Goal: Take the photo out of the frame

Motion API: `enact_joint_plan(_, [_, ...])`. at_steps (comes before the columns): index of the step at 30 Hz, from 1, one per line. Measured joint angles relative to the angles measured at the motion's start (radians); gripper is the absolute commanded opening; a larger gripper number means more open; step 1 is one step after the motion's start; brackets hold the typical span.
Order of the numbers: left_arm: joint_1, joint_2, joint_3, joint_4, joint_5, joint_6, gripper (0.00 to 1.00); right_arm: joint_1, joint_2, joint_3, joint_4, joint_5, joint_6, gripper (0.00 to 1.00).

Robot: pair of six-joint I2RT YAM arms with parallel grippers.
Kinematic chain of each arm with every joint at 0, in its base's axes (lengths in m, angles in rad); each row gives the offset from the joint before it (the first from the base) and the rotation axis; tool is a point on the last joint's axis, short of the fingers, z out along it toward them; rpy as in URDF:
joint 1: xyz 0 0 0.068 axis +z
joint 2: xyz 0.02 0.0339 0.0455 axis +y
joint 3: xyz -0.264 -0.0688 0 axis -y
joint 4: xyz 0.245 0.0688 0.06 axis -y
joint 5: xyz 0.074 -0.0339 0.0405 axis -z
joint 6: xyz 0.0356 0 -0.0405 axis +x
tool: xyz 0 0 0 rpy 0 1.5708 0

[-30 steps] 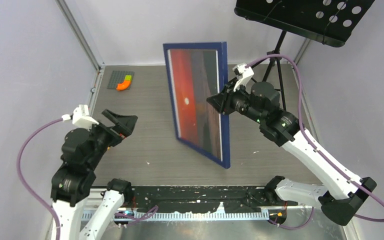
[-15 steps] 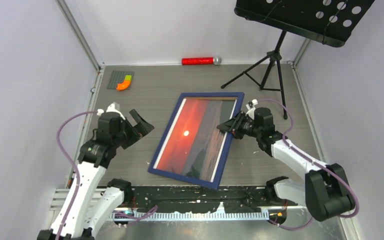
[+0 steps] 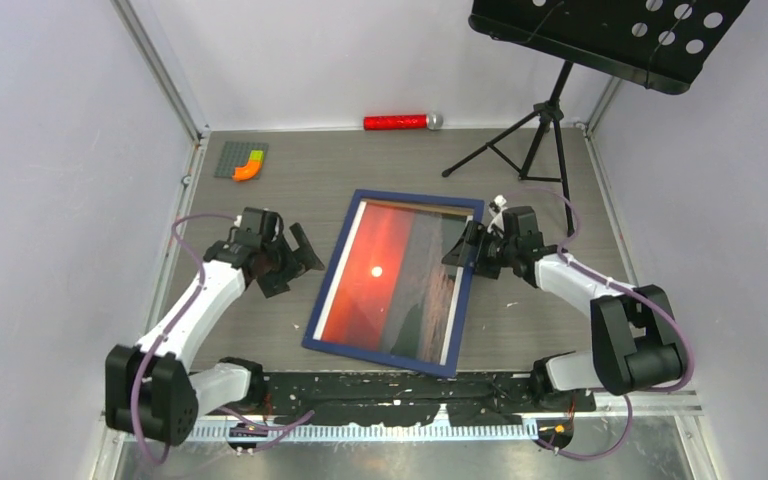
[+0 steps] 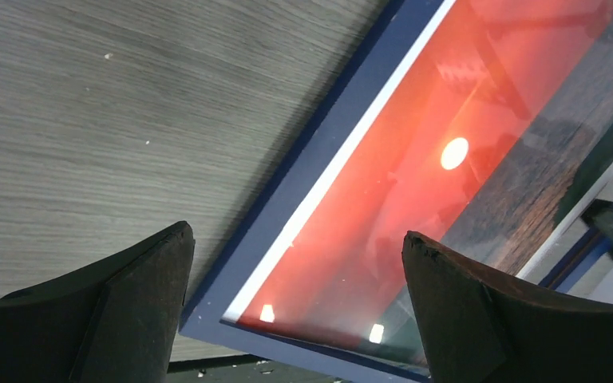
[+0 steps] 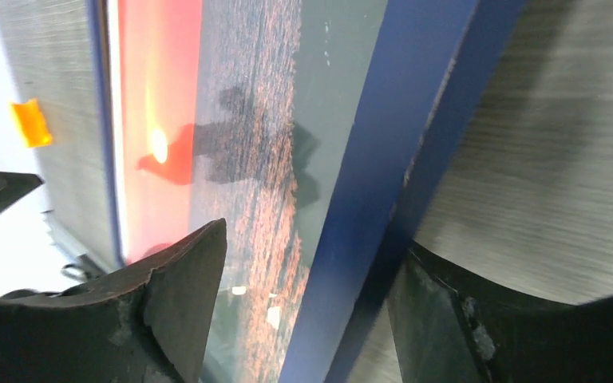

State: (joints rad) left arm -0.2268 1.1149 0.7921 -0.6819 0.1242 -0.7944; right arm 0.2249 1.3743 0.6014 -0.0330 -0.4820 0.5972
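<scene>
The dark blue frame (image 3: 330, 268) lies flat on the table with the red-orange sunset photo (image 3: 390, 275) inside it. My left gripper (image 3: 298, 262) hovers open just left of the frame's left rail. In the left wrist view the frame's rail (image 4: 307, 159) and the photo (image 4: 415, 191) run between and beyond the spread fingers of the left gripper (image 4: 297, 233). My right gripper (image 3: 465, 250) is at the frame's right rail. In the right wrist view the right gripper (image 5: 315, 239) is open, one jaw over the photo (image 5: 247, 96), the other outside the rail (image 5: 391, 120).
A red cylinder with a silver tip (image 3: 397, 122) lies at the back wall. A black music stand (image 3: 535, 150) stands at the back right, its desk (image 3: 600, 30) overhanging. A grey baseplate with orange and green bricks (image 3: 242, 160) sits at the back left.
The frame, held upright in the air by my right gripper a second ago, now lies flat on the table. The right jaws have opened. My left arm has moved in toward the left rail.
</scene>
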Motion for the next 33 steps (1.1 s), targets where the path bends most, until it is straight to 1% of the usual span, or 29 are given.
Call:
enact_joint_plan(5, [-0.009,0.134,0.031,0.019,0.004,0.026,1.0,0.0,-0.019,0.077,-0.115,0.146,-0.126,0.77])
enact_joint_plan(11, [-0.051,0.292,0.127,0.031,0.0,0.063,1.0,0.0,-0.056,0.113,-0.229,0.331,-0.203,0.76])
enact_joint_plan(13, [-0.067,0.344,0.157,0.03,-0.004,0.074,1.0,0.0,-0.069,0.113,-0.253,0.358,-0.214,0.76])
enact_joint_plan(18, [-0.098,0.463,0.229,0.019,-0.031,0.105,1.0,0.024,-0.061,0.11,-0.241,0.37,-0.216,0.75])
enact_joint_plan(23, [-0.108,0.495,0.237,0.018,-0.032,0.122,1.0,0.122,0.054,0.136,-0.222,0.395,-0.204,0.69])
enact_joint_plan(24, [-0.108,0.494,0.236,0.019,-0.032,0.122,1.0,0.141,0.082,0.145,-0.222,0.408,-0.2,0.65])
enact_joint_plan(26, [-0.108,0.491,0.232,0.025,-0.032,0.122,1.0,0.17,0.12,0.154,-0.222,0.436,-0.192,0.55])
enact_joint_plan(27, [-0.108,0.488,0.227,0.029,-0.032,0.122,1.0,0.179,0.129,0.154,-0.222,0.452,-0.187,0.44])
enact_joint_plan(28, [-0.108,0.481,0.217,0.033,-0.032,0.122,1.0,0.187,0.131,0.156,-0.224,0.474,-0.18,0.38])
enact_joint_plan(29, [-0.108,0.473,0.206,0.035,-0.032,0.121,1.0,0.194,0.132,0.158,-0.227,0.489,-0.179,0.24])
enact_joint_plan(31, [-0.108,0.456,0.185,0.035,-0.032,0.12,1.0,0.206,0.137,0.162,-0.24,0.536,-0.163,0.08])
enact_joint_plan(33, [-0.108,0.439,0.17,0.035,-0.033,0.119,0.99,0.216,0.138,0.174,-0.251,0.588,-0.139,0.06])
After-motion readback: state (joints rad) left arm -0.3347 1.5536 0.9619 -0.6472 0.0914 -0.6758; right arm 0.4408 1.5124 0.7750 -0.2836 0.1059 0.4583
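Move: The frame's right rail is about 3 cm to the right of my right hand, level with it and some 3 cm below, inside the reach of my open fingers. The middle of the photo lies roughly 15 cm to that hand's left and 3 cm back. From my left hand, the frame's left rail is some 6 cm to the right, about 1 cm ahead and 9 cm down, with the photo's middle about 20 cm right and 4 cm back. I swing my open right hand about 6 cm to the right, then bring it back some 4 cm to the left and down about 4 cm, rolling it some 30 degrees so the fingers point down, and pinch the frame's right rail. Meanwhile my left hand, staying wide open, sinks about 6 cm and goes forward and right towards the left rail, easing back slightly at the end. ##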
